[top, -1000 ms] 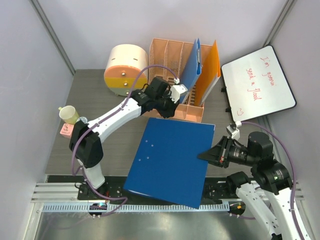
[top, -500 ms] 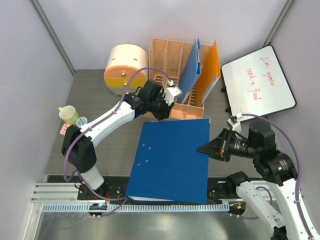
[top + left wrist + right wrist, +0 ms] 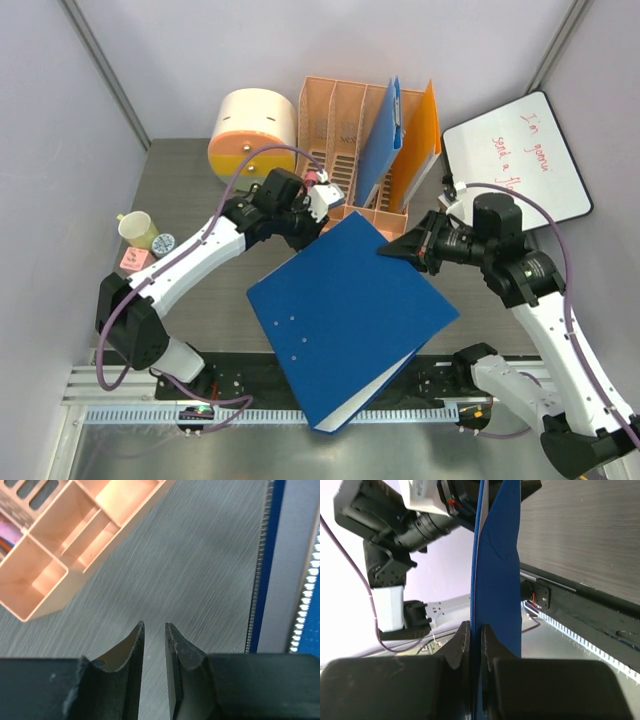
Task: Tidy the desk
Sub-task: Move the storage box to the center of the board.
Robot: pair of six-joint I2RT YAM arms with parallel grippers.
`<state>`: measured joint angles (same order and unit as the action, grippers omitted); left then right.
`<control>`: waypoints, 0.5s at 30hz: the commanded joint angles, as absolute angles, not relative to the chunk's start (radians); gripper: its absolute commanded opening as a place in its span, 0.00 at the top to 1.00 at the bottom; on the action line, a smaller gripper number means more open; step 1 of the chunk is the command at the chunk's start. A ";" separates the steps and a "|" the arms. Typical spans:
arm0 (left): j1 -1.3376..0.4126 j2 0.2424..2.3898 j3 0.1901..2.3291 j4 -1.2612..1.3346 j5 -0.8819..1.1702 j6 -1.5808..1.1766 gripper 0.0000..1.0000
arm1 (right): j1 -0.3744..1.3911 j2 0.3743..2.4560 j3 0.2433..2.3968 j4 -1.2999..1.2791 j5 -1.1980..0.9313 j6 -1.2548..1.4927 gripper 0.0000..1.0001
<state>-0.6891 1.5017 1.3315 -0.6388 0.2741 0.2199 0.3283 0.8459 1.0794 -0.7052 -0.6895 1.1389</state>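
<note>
A large blue binder [image 3: 350, 320] hangs tilted above the dark grey desk [image 3: 195, 185], one corner pointing at the back. My right gripper [image 3: 395, 249] is shut on its upper right edge; in the right wrist view the cover [image 3: 497, 580] runs straight between the jaws of this gripper [image 3: 476, 627]. My left gripper [image 3: 322, 212] hovers just off the binder's back corner. Seen from the left wrist, that gripper [image 3: 154, 626] keeps a narrow gap with only bare desk [image 3: 200, 555] showing through, and the binder's edge [image 3: 270, 580] lies to the right.
A peach file rack [image 3: 335, 110] at the back holds a blue folder [image 3: 380, 135] and an orange one [image 3: 420, 150]. A round yellow-orange drawer unit [image 3: 250, 135] stands back left. A whiteboard [image 3: 520, 165] leans right. A cup [image 3: 137, 228] and pink notes [image 3: 134, 260] sit far left.
The right gripper has swung up and toward the rack with the binder, lifting and turning it counter-clockwise. The left gripper has drawn back to the left, off the binder's edge.
</note>
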 commanded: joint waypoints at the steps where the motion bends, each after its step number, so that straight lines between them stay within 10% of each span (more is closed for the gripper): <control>1: -0.730 1.459 1.307 -0.676 0.365 0.186 0.76 | 0.314 0.888 1.167 -0.298 -0.604 1.281 0.99; 15: -0.390 1.404 1.513 -0.627 0.158 0.107 0.72 | 0.311 0.876 1.143 -0.376 -0.594 1.261 0.99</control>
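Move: The right hand holds the blue binder by its edge; the peach slotted storage box it is being taken to lies about 31 cm ahead, 11 cm left and 20 cm lower. In it the blue folder stands some 33 cm ahead and 5 cm left of the hand, the orange folder 32 cm ahead and 3 cm right. From the empty left hand the box is about 20 cm ahead, 11 cm right and 8 cm lower, and the drawer cabinet 27 cm ahead and 13 cm left. Keeping its pinch on the binder's edge, the right hand carries it about 4 cm forward towards the storage box, rising some 2 cm late on and turning about 10 degrees, tipping up and clockwise. The left hand dips slightly, then speeds away from beside the binder, some 10 cm forward and left towards the drawer cabinet, rising 5 cm and turning about 20 degrees counter-clockwise, fingers slightly parted. ##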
